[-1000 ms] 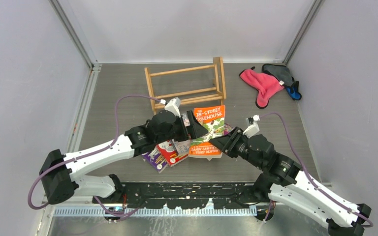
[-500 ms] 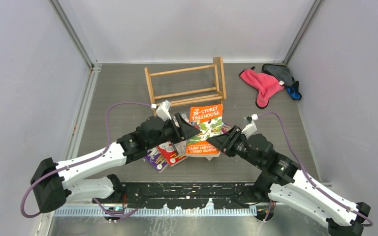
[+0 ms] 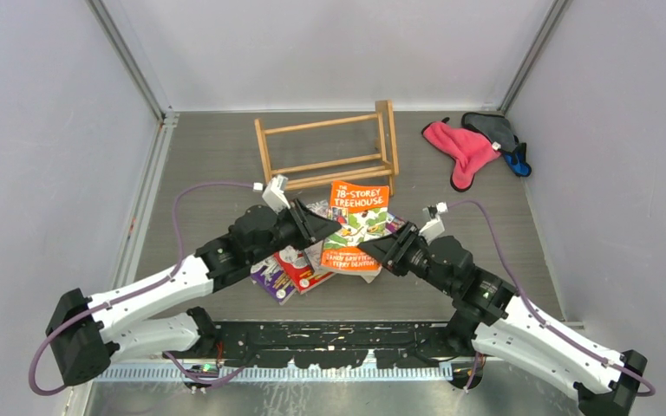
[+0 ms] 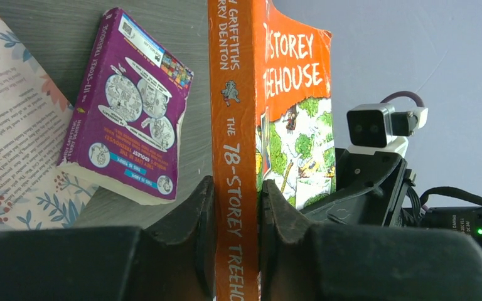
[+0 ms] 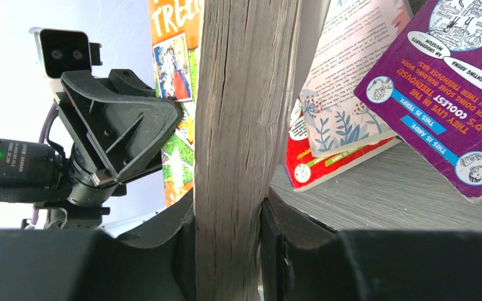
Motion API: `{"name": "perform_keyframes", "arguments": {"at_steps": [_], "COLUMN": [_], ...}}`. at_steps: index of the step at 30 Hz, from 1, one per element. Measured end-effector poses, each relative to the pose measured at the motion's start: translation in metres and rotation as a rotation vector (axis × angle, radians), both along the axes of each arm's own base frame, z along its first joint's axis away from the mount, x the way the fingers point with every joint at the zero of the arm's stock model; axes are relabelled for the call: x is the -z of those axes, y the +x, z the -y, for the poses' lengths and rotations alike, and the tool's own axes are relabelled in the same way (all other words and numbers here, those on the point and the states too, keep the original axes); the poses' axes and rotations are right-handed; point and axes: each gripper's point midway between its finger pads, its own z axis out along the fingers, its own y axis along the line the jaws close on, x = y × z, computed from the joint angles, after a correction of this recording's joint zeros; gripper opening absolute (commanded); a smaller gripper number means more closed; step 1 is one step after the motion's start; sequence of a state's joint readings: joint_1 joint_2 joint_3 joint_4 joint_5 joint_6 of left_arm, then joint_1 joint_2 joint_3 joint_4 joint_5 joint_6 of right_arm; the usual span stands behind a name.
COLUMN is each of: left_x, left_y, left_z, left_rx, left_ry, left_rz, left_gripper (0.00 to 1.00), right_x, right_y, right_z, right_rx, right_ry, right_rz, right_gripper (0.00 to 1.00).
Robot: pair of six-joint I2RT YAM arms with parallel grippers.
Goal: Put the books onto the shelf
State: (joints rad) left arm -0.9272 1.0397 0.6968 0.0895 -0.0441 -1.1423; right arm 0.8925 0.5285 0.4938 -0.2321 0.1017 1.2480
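An orange "78-Storey Treehouse" book [image 3: 357,224] is held between both grippers just in front of the wooden shelf [image 3: 329,156]. My left gripper [image 3: 326,230] [image 4: 237,210] is shut on its orange spine [image 4: 235,125]. My right gripper [image 3: 381,250] [image 5: 229,229] is shut on its page edge [image 5: 241,113] from the opposite side. Four more books lie under and beside it: two purple ones [image 3: 270,280] [image 4: 128,106] [image 5: 458,81], a red one [image 3: 299,269] [image 5: 332,164] and a pale floral one [image 3: 315,256] [image 5: 342,100].
The shelf stands open at the back centre, its rails running left to right. A pink cloth [image 3: 464,149], a grey cloth [image 3: 492,128] and a small blue item [image 3: 518,162] lie at the back right. Grey walls close in three sides.
My left gripper went from wide open to shut on the orange book's spine, its arm drawing back to the left. The book shifted slightly left; the right gripper kept its hold.
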Motion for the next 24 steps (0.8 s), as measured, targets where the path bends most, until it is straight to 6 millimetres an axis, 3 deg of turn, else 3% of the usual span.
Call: {"name": "perform_keyframes", "arguments": {"at_steps": [6,10,16,24], "left_x": [-0.004,-0.019,-0.023,-0.043], "left_y": [0.002,0.000,0.011,0.037], "left_z": [-0.011,-0.025,-0.050,-0.060], "left_rx": [-0.039,-0.080,-0.170,-0.263], "left_ry": [0.010,0.007,0.153,0.289], "left_rz": [0.012,0.058,0.121,0.215], "left_gripper": [0.00,0.00,0.00,0.00], "right_x": [-0.003,0.002,0.002,-0.003], "right_y": [0.003,0.005,0.012,0.019], "right_z": [-0.006,-0.007,-0.005,0.002], "right_rx": [-0.009,-0.009,0.009,0.037], "right_ry": [0.013,-0.012,-0.043,-0.096], "right_rz": [0.005,0.011,0.028,0.067], "right_gripper": [0.55,0.66,0.70,0.71]}}
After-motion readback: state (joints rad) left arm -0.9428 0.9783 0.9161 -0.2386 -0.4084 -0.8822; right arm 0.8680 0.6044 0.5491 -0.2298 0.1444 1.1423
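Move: The orange Treehouse book hangs between both hands, its middle level with the left hand and about 5 cm to its right, and 5 cm ahead and 4 cm left of the right hand. The shelf's middle is some 22 cm ahead of the left hand, 1 cm left and 14 cm lower; from the right hand, 27 cm ahead and 9 cm left. About 20 cm below the left hand lie the floral book, 3 cm ahead and 5 cm left, and the purple book, 2 cm ahead and 10 cm right. The right fingers, pinching the lower right part of the orange book, open and let go of it while that hand eases about 2 cm forward and then stays open beside the handover spot. The left hand keeps its pinch on the spine and carries the book away from the right hand, first to the left, then also up and forward towards the shelf, about 6 cm left and some 4 cm each up and forward, while its wrist turns roughly 25 degrees, swinging counter-clockwise so the fingers point more forward. ##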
